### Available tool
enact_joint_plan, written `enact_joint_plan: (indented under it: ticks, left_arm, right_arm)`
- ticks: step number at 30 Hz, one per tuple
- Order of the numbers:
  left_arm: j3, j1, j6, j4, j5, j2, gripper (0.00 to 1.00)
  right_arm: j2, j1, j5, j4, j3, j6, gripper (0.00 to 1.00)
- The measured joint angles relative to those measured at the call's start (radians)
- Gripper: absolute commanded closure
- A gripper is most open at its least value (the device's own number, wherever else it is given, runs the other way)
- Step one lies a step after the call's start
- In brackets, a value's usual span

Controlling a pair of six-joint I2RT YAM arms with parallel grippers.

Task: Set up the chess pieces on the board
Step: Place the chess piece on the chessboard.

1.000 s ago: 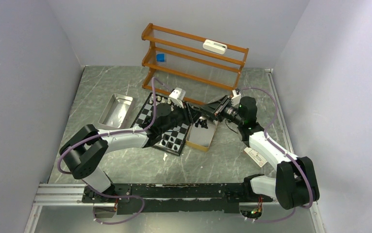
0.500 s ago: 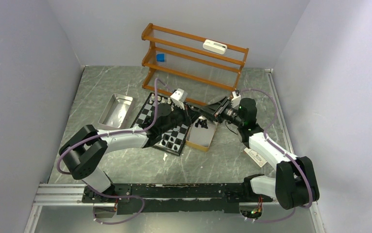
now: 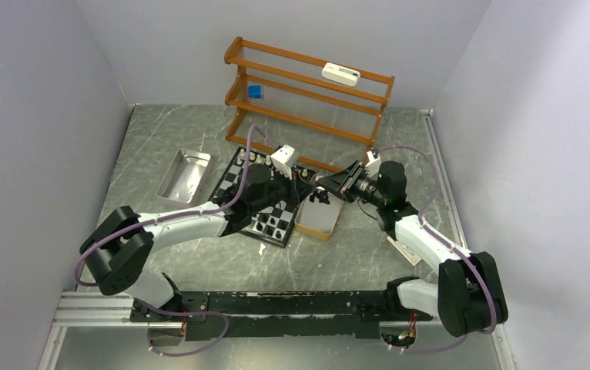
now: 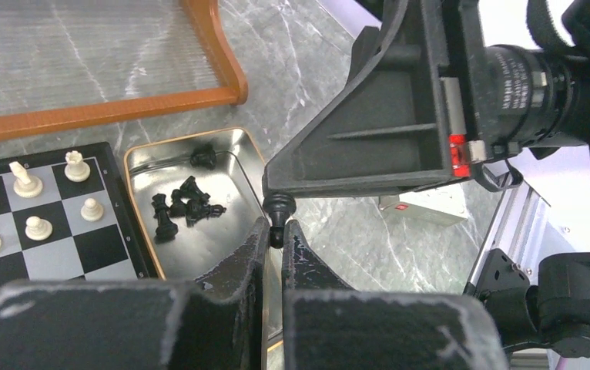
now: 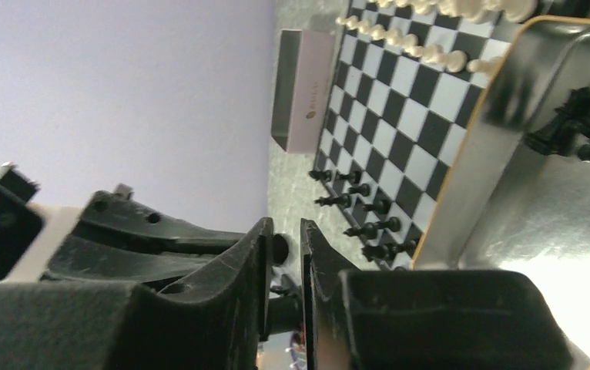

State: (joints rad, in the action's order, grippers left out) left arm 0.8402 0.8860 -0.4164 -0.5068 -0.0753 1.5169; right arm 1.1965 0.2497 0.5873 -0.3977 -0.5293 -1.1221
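Observation:
The board (image 3: pixel 232 182) lies mid-table, with white pieces (image 4: pixel 28 185) along its far side and black pieces (image 5: pixel 361 208) along its near side. Loose black pieces (image 4: pixel 180 208) lie in an open tin (image 3: pixel 316 220) at the board's right edge. Above that tin the two grippers meet tip to tip. My left gripper (image 4: pixel 275 233) is shut on the head of a black piece (image 4: pixel 278 208). My right gripper (image 5: pixel 284 248) has let go of the same piece at its base, jaws open round it.
A wooden shelf rack (image 3: pixel 307 96) stands at the back, right behind the board. A shiny metal tray (image 3: pixel 184 173) lies left of the board. A white box (image 4: pixel 423 208) lies on the table under the right arm. A pale box (image 5: pixel 300 92) sits beside the board.
The left gripper has closed on the black piece that the right gripper has let go of. Both grippers shifted slightly toward the front over the tin.

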Motion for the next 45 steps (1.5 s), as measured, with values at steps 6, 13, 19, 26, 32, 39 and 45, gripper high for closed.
enact_joint_plan:
  ticks: [6,13,19,26,32,39,45]
  left_arm:
    - [0.005,-0.001,0.019,0.008,-0.016,-0.036,0.95]
    - [0.062,-0.002,0.041,0.123,-0.026,-0.036,0.95]
    - [0.256,-0.047,0.108,0.540,-0.018,-0.040,0.95]
    - [0.364,-0.275,0.232,1.001,-0.027,-0.130,0.95]
    - [0.504,-0.399,0.351,1.265,-0.020,-0.142,0.95]
    - [0.610,-0.406,0.460,1.454,0.003,-0.033,0.95]
    - [0.640,-0.413,0.492,1.517,0.044,0.081,0.95]
  right_arm:
    - [0.000,-0.004,-0.023,0.069,0.035,0.053,0.77]
    - [-0.017,-0.004,-0.039,0.132,0.036,0.104,0.70]
    - [-0.097,-0.004,-0.082,0.287,-0.021,0.229,0.56]
    - [-0.253,-0.004,-0.126,0.414,-0.059,0.372,0.04]
    - [-0.345,-0.004,-0.131,0.509,-0.059,0.449,0.00]
    - [-0.444,-0.004,-0.129,0.619,-0.085,0.485,0.00]
    - [-0.496,-0.004,-0.133,0.666,-0.131,0.505,0.00]
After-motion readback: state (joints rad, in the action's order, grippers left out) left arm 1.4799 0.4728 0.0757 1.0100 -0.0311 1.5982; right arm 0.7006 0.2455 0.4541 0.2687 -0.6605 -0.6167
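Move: For the left hand, which already holds a black chess piece, the empty squares by the board's near-left corner lie about 25 cm left, 2 cm back and 13 cm below. Black pieces already standing beside them are some 27 cm left, 2 back and 21 cm left, 4 back; the silver tray sits 36 cm left, 9 ahead. From the right hand the held piece is about 1 cm ahead and 1 cm left, level; the tray's loose black pieces lie 3 cm ahead, 0 sideways, 13 below. Keeping the black piece pinched by its head end, base outward, the left hand lifts about 2 cm and then sweeps some 22 cm left across the board, drifting slightly forward, rolling its fingers over by nearly 60 degrees from sideways to mostly down, and finally sinks about 5 cm towards the near-left squares. The right hand first drops some 4 cm clear of the handover, then rises about 9 cm while drawing back and to the right, its fingers tilting up and spreading from slightly open to fully open. ##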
